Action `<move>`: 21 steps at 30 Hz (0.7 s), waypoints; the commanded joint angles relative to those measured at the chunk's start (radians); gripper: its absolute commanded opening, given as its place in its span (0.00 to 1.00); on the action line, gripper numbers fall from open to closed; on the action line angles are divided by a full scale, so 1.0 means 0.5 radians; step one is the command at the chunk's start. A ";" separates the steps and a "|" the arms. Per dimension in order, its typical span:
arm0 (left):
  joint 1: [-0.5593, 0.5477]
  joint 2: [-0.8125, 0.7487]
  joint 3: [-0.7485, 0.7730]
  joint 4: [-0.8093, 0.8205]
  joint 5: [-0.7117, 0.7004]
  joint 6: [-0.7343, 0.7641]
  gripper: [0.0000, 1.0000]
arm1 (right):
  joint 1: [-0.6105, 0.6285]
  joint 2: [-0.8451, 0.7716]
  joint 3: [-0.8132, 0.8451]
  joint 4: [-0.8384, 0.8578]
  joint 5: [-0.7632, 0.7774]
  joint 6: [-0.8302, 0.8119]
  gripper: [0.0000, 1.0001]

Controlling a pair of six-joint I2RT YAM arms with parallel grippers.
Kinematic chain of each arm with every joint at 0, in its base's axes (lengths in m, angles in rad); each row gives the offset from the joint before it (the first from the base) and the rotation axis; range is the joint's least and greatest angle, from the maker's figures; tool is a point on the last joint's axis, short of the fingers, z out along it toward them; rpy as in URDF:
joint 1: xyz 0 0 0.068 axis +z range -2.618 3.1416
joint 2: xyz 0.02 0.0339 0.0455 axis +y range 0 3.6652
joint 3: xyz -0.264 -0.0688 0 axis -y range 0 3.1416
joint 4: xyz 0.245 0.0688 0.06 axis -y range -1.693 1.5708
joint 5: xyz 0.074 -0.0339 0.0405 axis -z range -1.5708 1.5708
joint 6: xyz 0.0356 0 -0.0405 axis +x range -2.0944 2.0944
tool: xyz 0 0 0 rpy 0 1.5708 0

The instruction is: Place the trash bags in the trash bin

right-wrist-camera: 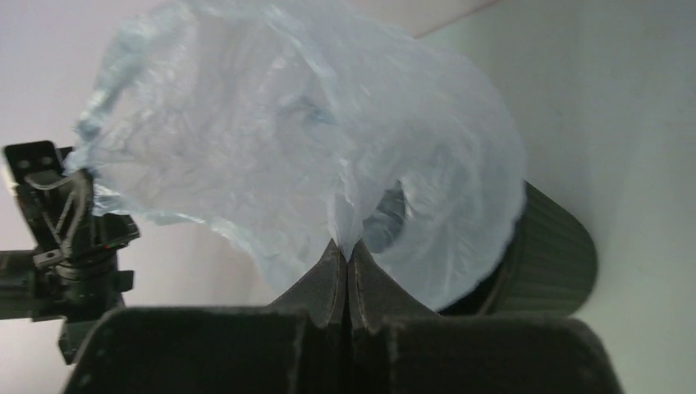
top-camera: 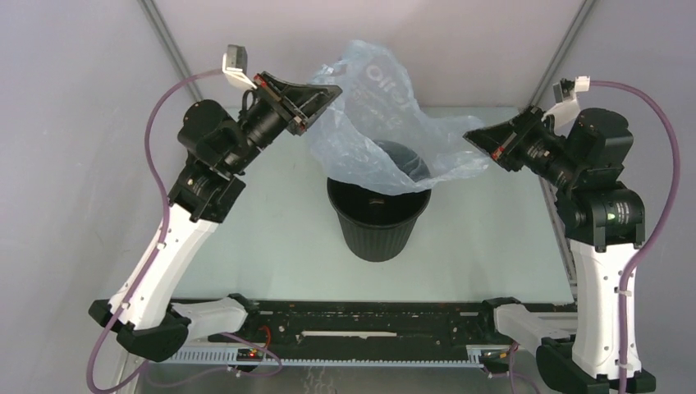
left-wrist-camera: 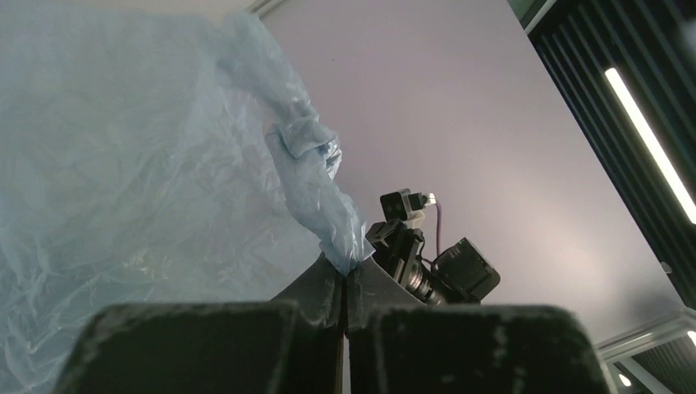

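A thin pale blue trash bag [top-camera: 373, 115] with printed lettering hangs spread above the black ribbed trash bin [top-camera: 378, 220] in the middle of the table. Its lower edge dips into the bin's mouth. My left gripper [top-camera: 332, 90] is shut on the bag's left top edge, with film pinched at the tips [left-wrist-camera: 349, 267]. My right gripper [top-camera: 469, 136] is shut on the bag's right edge, film caught between its tips [right-wrist-camera: 346, 250]. In the right wrist view the bag [right-wrist-camera: 312, 148] billows over the bin [right-wrist-camera: 550, 254]. The bag [left-wrist-camera: 123, 205] fills the left of the left wrist view.
Grey walls close in the table [top-camera: 492, 246] at the back and sides. A black rail with cable tray [top-camera: 361, 320] runs along the near edge between the arm bases. The right arm [left-wrist-camera: 443, 267] shows beyond the left gripper's tips.
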 commanded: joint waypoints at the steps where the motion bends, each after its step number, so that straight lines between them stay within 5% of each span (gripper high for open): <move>1: -0.054 -0.067 -0.051 0.051 -0.035 -0.039 0.00 | -0.135 -0.071 0.165 -0.228 -0.159 -0.244 0.00; 8: -0.084 -0.129 -0.133 0.039 -0.038 -0.061 0.00 | -0.182 -0.065 0.209 -0.358 -0.198 -0.361 0.05; 15: -0.238 -0.120 0.086 0.004 -0.068 -0.084 0.00 | -0.191 0.014 0.562 -0.590 -0.127 -0.429 0.00; 21: -0.257 -0.282 -0.261 -0.019 -0.181 -0.153 0.00 | -0.189 -0.058 0.374 -0.565 -0.047 -0.388 0.01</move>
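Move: Below and between the two hands stands the trash bin. From the left hand its middle lies about 9 cm to the right and 43 cm down; from the right hand, about 17 cm to the left and 34 cm down, roughly level with both front to back. The trash bag already hangs between them, its middle some 12 cm right of and 13 cm below the left hand, and 14 cm left of and 4 cm below the right, no farther out than either. Drawing the pinched trash bag back towards the base over the bin, both hands travel about 5 cm with fingers kept shut. The left dips slightly first, then rises as it pulls back; the right also climbs roughly 3 cm, edges right, and rolls and tips up a little, some 10 degrees in all. ##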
